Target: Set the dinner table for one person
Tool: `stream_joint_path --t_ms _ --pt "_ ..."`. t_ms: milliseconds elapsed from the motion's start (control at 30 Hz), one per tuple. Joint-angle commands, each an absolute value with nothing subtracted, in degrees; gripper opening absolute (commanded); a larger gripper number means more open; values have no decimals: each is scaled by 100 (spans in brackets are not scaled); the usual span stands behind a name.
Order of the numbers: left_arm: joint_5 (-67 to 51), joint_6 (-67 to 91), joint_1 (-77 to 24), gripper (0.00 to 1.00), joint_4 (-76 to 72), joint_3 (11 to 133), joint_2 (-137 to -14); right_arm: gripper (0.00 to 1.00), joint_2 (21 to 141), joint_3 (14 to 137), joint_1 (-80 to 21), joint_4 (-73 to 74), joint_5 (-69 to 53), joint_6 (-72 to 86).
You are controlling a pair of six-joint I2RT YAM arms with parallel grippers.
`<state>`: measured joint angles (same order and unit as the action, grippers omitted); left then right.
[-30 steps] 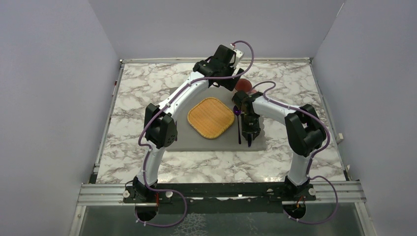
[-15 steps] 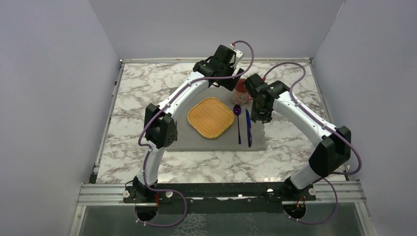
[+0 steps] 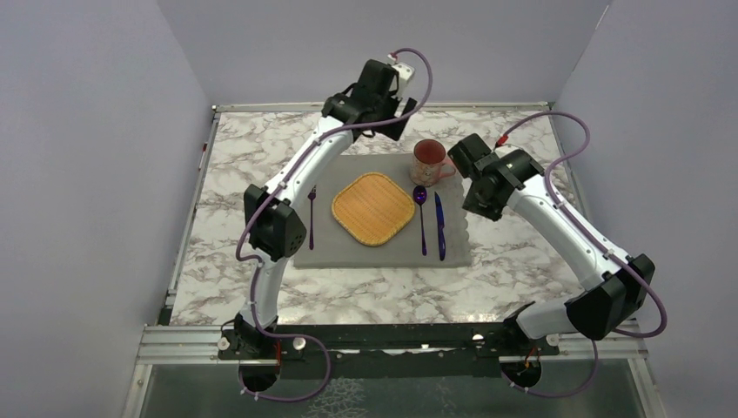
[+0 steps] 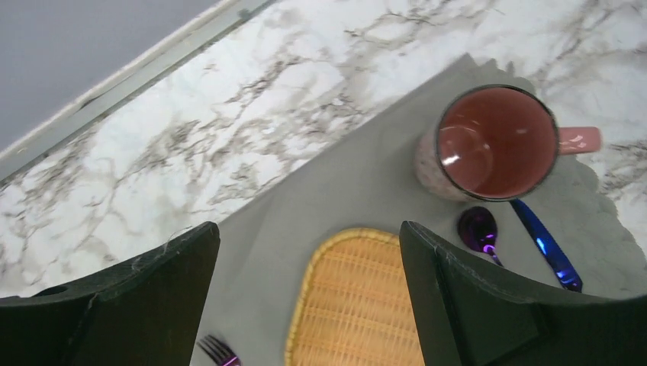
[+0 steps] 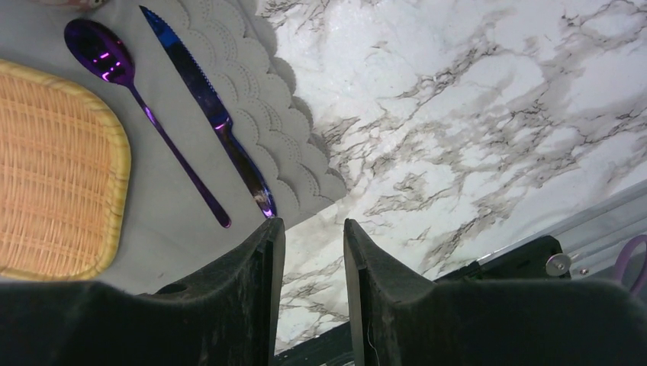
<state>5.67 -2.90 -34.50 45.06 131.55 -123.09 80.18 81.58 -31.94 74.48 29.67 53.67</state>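
The dinner table (image 3: 235, 183) is white-and-grey marble with a grey scalloped placemat (image 3: 331, 248) on it. On the mat lie a woven square plate (image 3: 372, 209), a purple fork (image 3: 311, 207) to its left, and a purple spoon (image 3: 421, 213) and blue knife (image 3: 439, 228) to its right. A pink mug (image 3: 428, 158) stands upright at the mat's far right corner. My left gripper (image 4: 309, 229) hangs high over the mat's far edge, open and empty. My right gripper (image 5: 313, 223) hovers above the marble right of the knife, jaws a little apart with nothing between them.
Metal edging (image 3: 383, 106) runs round the tabletop and lilac walls close in on three sides. The arm bases sit on a rail (image 3: 392, 341) at the near edge. Bare marble (image 3: 531, 261) lies right of the mat.
My right gripper rose off the mat, leaving the blue knife beside the spoon, and swung right. My left arm lifted back and left, uncovering the mug and the fork.
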Motion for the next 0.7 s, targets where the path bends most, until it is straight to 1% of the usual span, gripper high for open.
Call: stream_joint_path --t_ms 0,267,300,333,367,533,567,633,667 --pt "882 -420 -2722 91 4489 13209 -11839 39 8054 8061 -3243 7652 3244 5747" --pt "1168 -952 -1593 91 4546 12814 -11427 39 7899 8147 -3236 7018 3362 4986" --pt "1140 -963 -1491 91 4544 12718 -11355 41 7912 8181 -3242 6952 3381 4907" --pt "1112 -950 -1415 91 4544 12599 -11284 49 7930 8209 -3241 6899 3391 4871" --pt "1037 -937 -1340 91 4533 12467 -11176 51 7947 8225 -3243 6843 3392 4833" --pt "738 -723 -1103 91 4267 11411 -10548 53 8158 8367 -3242 6543 3313 4593" --pt "627 -692 -1054 91 4204 11194 -10436 59 8209 8392 -3240 6480 3299 4524" --pt "455 -645 -974 91 4177 10884 -10314 61 8344 8450 -3243 6353 3259 4369" --pt "286 -633 -935 91 4175 10768 -10276 65 8413 8498 -3241 6308 3250 4311"
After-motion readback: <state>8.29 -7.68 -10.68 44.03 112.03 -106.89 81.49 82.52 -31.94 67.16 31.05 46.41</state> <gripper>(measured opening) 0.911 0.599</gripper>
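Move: The mug, standing on the placemat, is about 12 cm to the left hand's right, 3 cm back and 18 cm below. The plate lies 13 cm back and 3 cm left of that hand, the fork 15 cm back and 20 cm left, both some 23 cm down. From the right hand, the knife is roughly 5 cm ahead, 6 cm left and 19 cm below, the spoon 7 cm ahead and 11 cm left, the mug 20 cm ahead and 8 cm left. Mug, cutlery and plate are left alone as the empty, still wide-open left hand sweeps fast to its left, about 25 cm away from the mug and high along the mat's far edge, bulging forward and up before easing back, while turning some 25 degrees counter-clockwise. The right hand, clear above the table, opens its fingers wider and creeps about 3 cm forward. ##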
